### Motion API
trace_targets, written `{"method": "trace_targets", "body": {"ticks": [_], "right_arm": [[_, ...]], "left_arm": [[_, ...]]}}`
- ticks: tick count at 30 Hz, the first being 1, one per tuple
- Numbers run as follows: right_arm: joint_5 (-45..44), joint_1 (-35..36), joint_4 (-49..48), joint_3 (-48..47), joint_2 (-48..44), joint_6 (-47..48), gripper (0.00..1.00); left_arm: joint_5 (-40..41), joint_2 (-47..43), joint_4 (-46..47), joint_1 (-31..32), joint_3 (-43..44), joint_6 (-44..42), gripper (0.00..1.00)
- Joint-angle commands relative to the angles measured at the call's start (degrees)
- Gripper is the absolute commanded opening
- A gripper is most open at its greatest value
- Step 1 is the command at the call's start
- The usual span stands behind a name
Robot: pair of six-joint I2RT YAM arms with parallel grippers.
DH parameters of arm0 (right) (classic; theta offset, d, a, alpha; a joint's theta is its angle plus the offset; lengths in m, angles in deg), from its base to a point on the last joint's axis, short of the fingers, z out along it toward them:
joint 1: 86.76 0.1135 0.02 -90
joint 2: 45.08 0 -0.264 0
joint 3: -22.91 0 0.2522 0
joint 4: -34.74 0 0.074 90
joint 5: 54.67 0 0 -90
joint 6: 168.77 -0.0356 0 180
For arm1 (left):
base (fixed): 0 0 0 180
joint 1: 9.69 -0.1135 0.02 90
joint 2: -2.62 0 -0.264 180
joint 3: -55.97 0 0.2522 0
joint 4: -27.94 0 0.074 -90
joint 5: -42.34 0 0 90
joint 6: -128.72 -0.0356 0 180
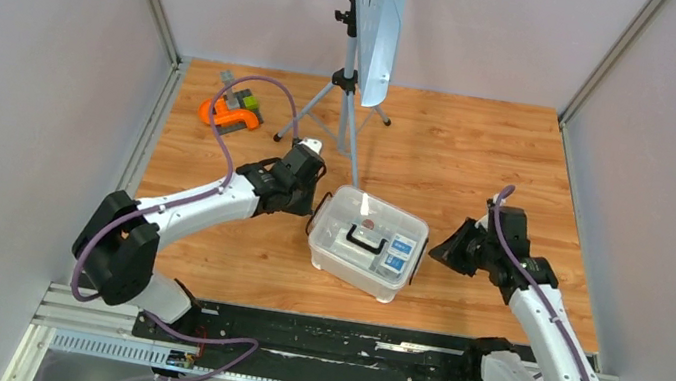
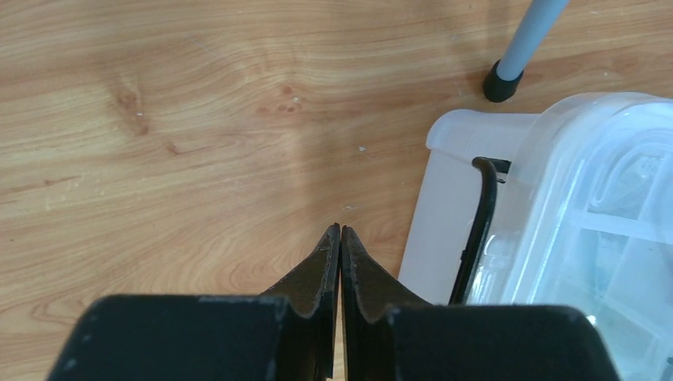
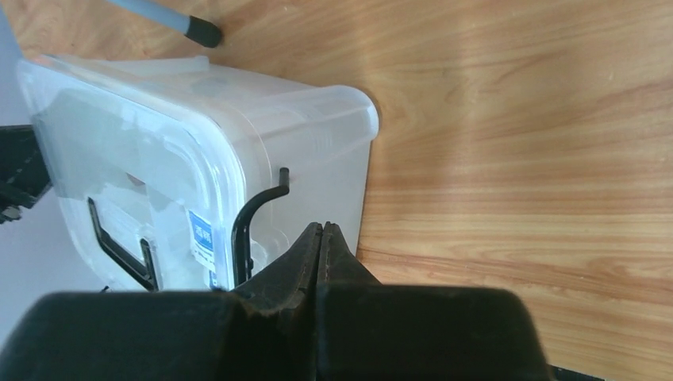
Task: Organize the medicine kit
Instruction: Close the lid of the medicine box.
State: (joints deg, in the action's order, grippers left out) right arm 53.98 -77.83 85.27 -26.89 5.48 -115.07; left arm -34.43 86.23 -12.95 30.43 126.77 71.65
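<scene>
The medicine kit (image 1: 366, 243) is a white rounded tub in the middle of the wooden table, with its clear lid (image 1: 360, 219) on it. The lid carries a black handle (image 1: 365, 242), and blue-and-white packets (image 1: 397, 253) show through it. My left gripper (image 1: 309, 204) is shut and empty just off the tub's left end. In the left wrist view its tips (image 2: 340, 228) hang over bare wood beside the black clip (image 2: 480, 230). My right gripper (image 1: 436, 253) is shut and empty at the tub's right end, with its tips (image 3: 324, 226) next to the other clip (image 3: 250, 218).
An orange-and-grey tool (image 1: 229, 114) lies at the back left corner. A tripod (image 1: 346, 111) holding a white panel stands behind the tub; one foot (image 2: 501, 83) rests close to the tub's far corner. Grey walls enclose the table on both sides and behind.
</scene>
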Motion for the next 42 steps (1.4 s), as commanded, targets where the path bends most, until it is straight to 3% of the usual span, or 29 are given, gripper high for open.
{"method": "trace_targets", "body": {"ticks": [1,15,42], "right_arm": [[-8.27,5.04,1.61,-1.00,0.92,-5.91,0.00],[-17.57,17.18,3.57,-6.50,5.13,-11.67,0.00],[-18.58,23.91,-1.25,-13.93,16.81,-9.20,0.00]], "left_arm": [[-1.88,0.13,3.63,0.24,2.47,-0.36,0.08],[1.29,5.15,0.03,7.82,7.85,-0.18,0.06],[2.35,13.51,-3.80,19.02,16.05,0.15,0.05]]}}
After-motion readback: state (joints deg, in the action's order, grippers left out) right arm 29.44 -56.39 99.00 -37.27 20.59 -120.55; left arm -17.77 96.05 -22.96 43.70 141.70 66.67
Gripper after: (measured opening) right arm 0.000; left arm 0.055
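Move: Just right of the left fingertips, about 3 cm away and 1 cm farther out, hangs the medicine box's left black latch, at about fingertip height. The black lid handle lies some 13 cm right and 4 cm back, level with them; the tripod foot behind the box 9 cm right, 9 cm ahead, 8 cm below. For the right hand, the right latch is about 3 cm left, 2 cm back and 2 cm lower, and the lid handle some 13 cm left, straight across and 1 cm lower. Closing in on the two latches from opposite sides, both with shut fingers: the left hand slides about 4.5 cm right against the left side of the box, creeping up 2.5 cm and rolling some 15 degrees. The right hand sinks 3 cm and draws back just over 2 cm along the right latch, its fingers turning steeper by about 25 degrees, and bears against that side of the box. ##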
